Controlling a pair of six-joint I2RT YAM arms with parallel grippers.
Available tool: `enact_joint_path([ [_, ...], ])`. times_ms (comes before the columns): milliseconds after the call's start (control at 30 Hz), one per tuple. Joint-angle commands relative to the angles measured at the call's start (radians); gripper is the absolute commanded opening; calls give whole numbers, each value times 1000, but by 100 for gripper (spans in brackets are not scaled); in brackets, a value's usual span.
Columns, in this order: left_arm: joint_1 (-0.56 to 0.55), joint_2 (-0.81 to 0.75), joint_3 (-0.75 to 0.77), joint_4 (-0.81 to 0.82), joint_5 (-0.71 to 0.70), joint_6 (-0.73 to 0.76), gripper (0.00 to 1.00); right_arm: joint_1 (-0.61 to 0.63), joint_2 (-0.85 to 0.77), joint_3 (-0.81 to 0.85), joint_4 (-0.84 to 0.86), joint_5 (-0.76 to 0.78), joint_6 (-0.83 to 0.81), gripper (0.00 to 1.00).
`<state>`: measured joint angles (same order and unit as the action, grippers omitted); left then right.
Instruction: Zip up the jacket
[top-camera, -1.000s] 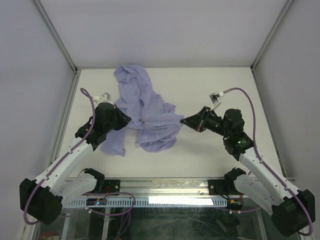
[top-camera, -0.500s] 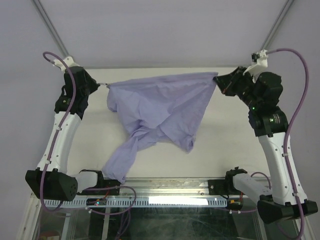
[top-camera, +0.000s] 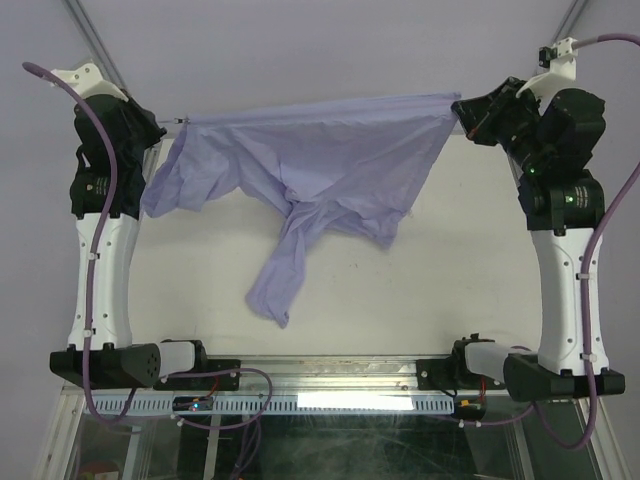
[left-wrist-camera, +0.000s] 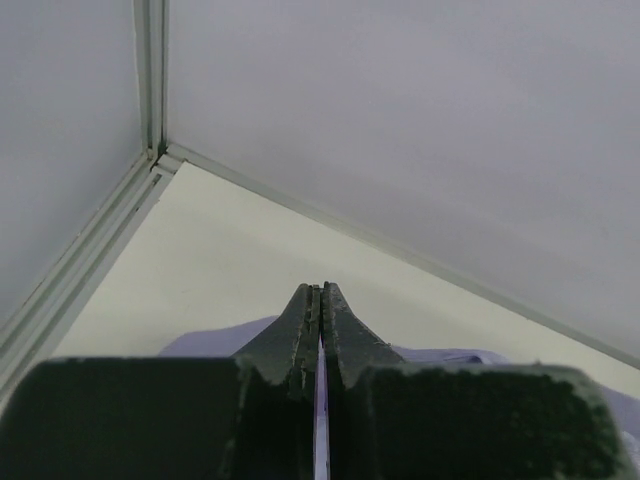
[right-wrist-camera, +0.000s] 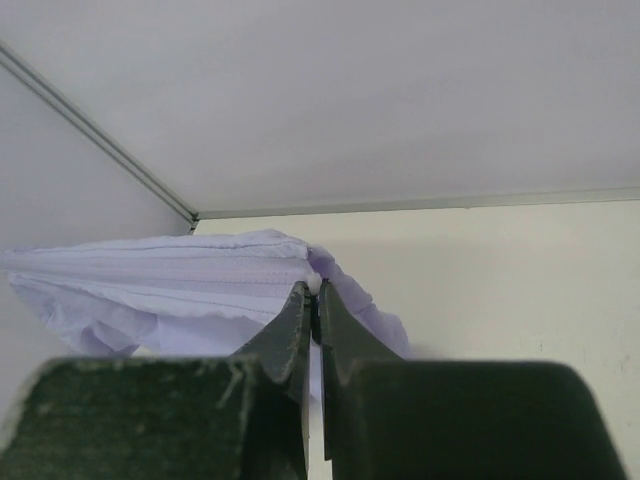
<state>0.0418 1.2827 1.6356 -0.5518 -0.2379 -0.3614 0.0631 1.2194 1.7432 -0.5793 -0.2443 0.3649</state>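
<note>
The lavender jacket (top-camera: 330, 165) hangs stretched in the air between my two arms, its top edge pulled taut and straight. A sleeve (top-camera: 280, 280) dangles down toward the table. My left gripper (top-camera: 170, 124) is shut on the jacket's left end; in the left wrist view a thin strip of purple cloth (left-wrist-camera: 321, 420) shows between the closed fingers (left-wrist-camera: 300, 330). My right gripper (top-camera: 460, 108) is shut on the right end, where the right wrist view shows the stitched edge (right-wrist-camera: 200, 275) running away from the closed gripper (right-wrist-camera: 314, 290).
A cream table (top-camera: 450, 290) lies below, ringed by grey enclosure walls with metal corner posts (top-camera: 108, 60). Both arm bases (top-camera: 130, 365) sit at the near edge beside a metal rail (top-camera: 330, 370).
Both arms have risen and spread outward, lifting the jacket off the table from a bunched heap into a wide, taut span. Both grippers stayed shut on it.
</note>
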Motion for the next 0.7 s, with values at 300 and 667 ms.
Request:
enact_joint_path([
  [300,49,-276,-449,-45,403,-75,8,-92,-316,-620,197,-183,12,20],
  [667,28,-444,-371,-330,246,-49,71,-58,-522,-637,-38,82,-114,84],
])
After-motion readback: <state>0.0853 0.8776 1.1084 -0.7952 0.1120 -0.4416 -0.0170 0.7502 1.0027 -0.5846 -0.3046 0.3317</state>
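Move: The jacket is stretched taut between my two hands, high over the table. The table spot it goes down on lies about 27 cm to my left hand's right, 4 cm nearer me and 40 cm below. From my right hand that spot is some 19 cm left, level in reach and 46 cm down. The hanging sleeve's cuff is on the table about 25 cm back and 18 cm right of my left hand; from my right hand, 21 cm back and 28 cm left. I swing both hands down and back with the jacket, then open my fingers wide partway down and let go of its edge. My right hand sinks about 20 cm and draws back 8; my left sinks some 17 cm, draws back 12 and shifts a little right, turning clockwise. Both wrists tip down 15 to 20 degrees, and the empty hands start to rise slightly at the end. ##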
